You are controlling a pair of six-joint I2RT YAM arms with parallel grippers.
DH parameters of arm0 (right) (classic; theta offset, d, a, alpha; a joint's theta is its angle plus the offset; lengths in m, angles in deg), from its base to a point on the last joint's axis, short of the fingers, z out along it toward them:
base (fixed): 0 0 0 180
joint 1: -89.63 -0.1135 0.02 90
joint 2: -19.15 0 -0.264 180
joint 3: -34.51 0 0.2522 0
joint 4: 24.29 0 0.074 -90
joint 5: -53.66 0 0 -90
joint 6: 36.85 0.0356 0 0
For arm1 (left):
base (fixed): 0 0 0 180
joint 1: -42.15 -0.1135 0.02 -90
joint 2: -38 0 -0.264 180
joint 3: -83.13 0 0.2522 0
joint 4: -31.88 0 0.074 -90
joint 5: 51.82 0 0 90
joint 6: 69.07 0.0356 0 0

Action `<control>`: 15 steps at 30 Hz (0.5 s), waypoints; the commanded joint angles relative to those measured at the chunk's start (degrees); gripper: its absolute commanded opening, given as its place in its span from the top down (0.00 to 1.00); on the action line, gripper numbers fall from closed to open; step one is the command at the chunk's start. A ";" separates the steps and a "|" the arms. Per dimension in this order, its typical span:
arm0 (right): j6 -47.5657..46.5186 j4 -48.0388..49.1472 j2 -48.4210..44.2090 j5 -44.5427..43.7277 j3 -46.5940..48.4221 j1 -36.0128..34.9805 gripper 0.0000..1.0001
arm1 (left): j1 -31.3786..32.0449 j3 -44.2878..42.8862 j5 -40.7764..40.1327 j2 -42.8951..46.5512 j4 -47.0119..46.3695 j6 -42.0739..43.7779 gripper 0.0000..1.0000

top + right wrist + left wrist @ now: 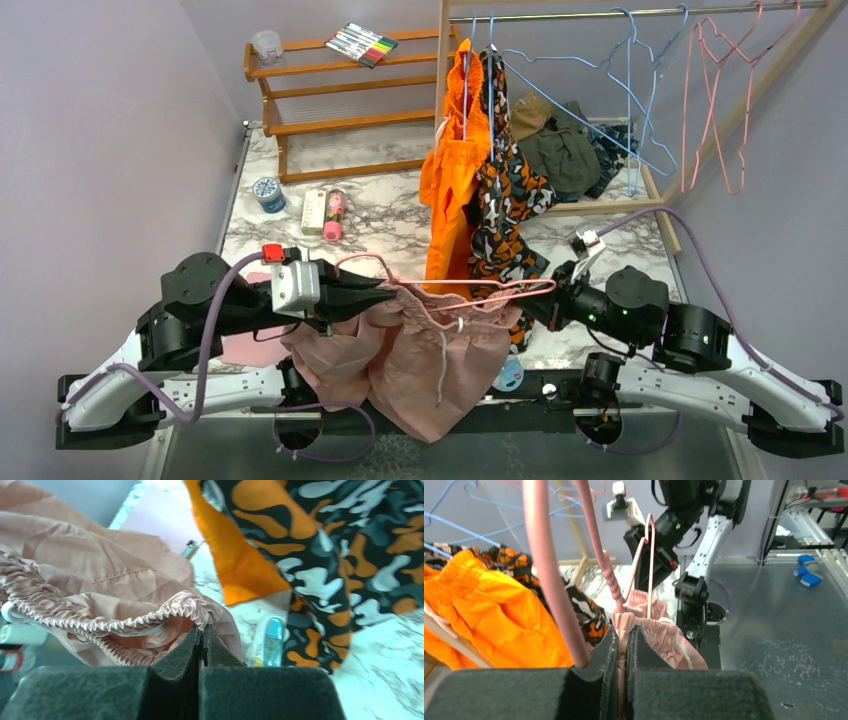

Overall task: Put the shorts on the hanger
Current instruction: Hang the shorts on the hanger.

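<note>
The dusty-pink shorts (420,360) hang by their gathered waistband between my two grippers, over the near table edge. The thin pink hanger (470,283) lies along the waistband, spanning from one gripper to the other. My left gripper (393,293) is shut on the waistband's left part; in the left wrist view pink fabric (664,635) is pinched in the left gripper (625,635), and the hanger's wire (549,580) passes just left of it. My right gripper (548,297) is shut at the right end; the right wrist view shows the right gripper (202,630) closed on the waistband (125,620).
A plain orange garment (450,190) and a camouflage garment (505,200) hang from the rail just behind the shorts. Light-blue hangers (640,90) and more pink hangers (715,90) hang further right. A wooden shelf (330,100) stands at the back left, with small items (325,212) on the marble table.
</note>
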 commanded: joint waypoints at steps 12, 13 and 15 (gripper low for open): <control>6.71 -22.99 8.71 -14.05 11.35 -0.03 0.99 | -0.02 0.61 -7.22 -2.10 12.22 0.43 1.00; 6.77 -23.12 8.71 -13.90 11.71 -0.07 0.99 | -0.02 0.98 -7.41 -2.38 12.75 0.57 1.00; 6.63 -23.04 8.67 -13.44 12.19 -0.07 0.99 | -0.08 1.86 -7.91 -2.74 13.10 0.75 1.00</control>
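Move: The left hand grips hanger and waistband together; the waistband's far corner, pinched by the right hand, lies about 25 cm right, 4 ahead and 11 below it. From the right hand, the hanger's free end is about 12 cm above and 4 to the right, level ahead. The camouflage shorts hang some 15 cm ahead of the right hand and 3 left, the orange shorts about 17 ahead and 14 left. Left hand sinks 6 cm, tipping the hanger into the waistband; right draws its pinched corner 4 cm right, slightly down. ##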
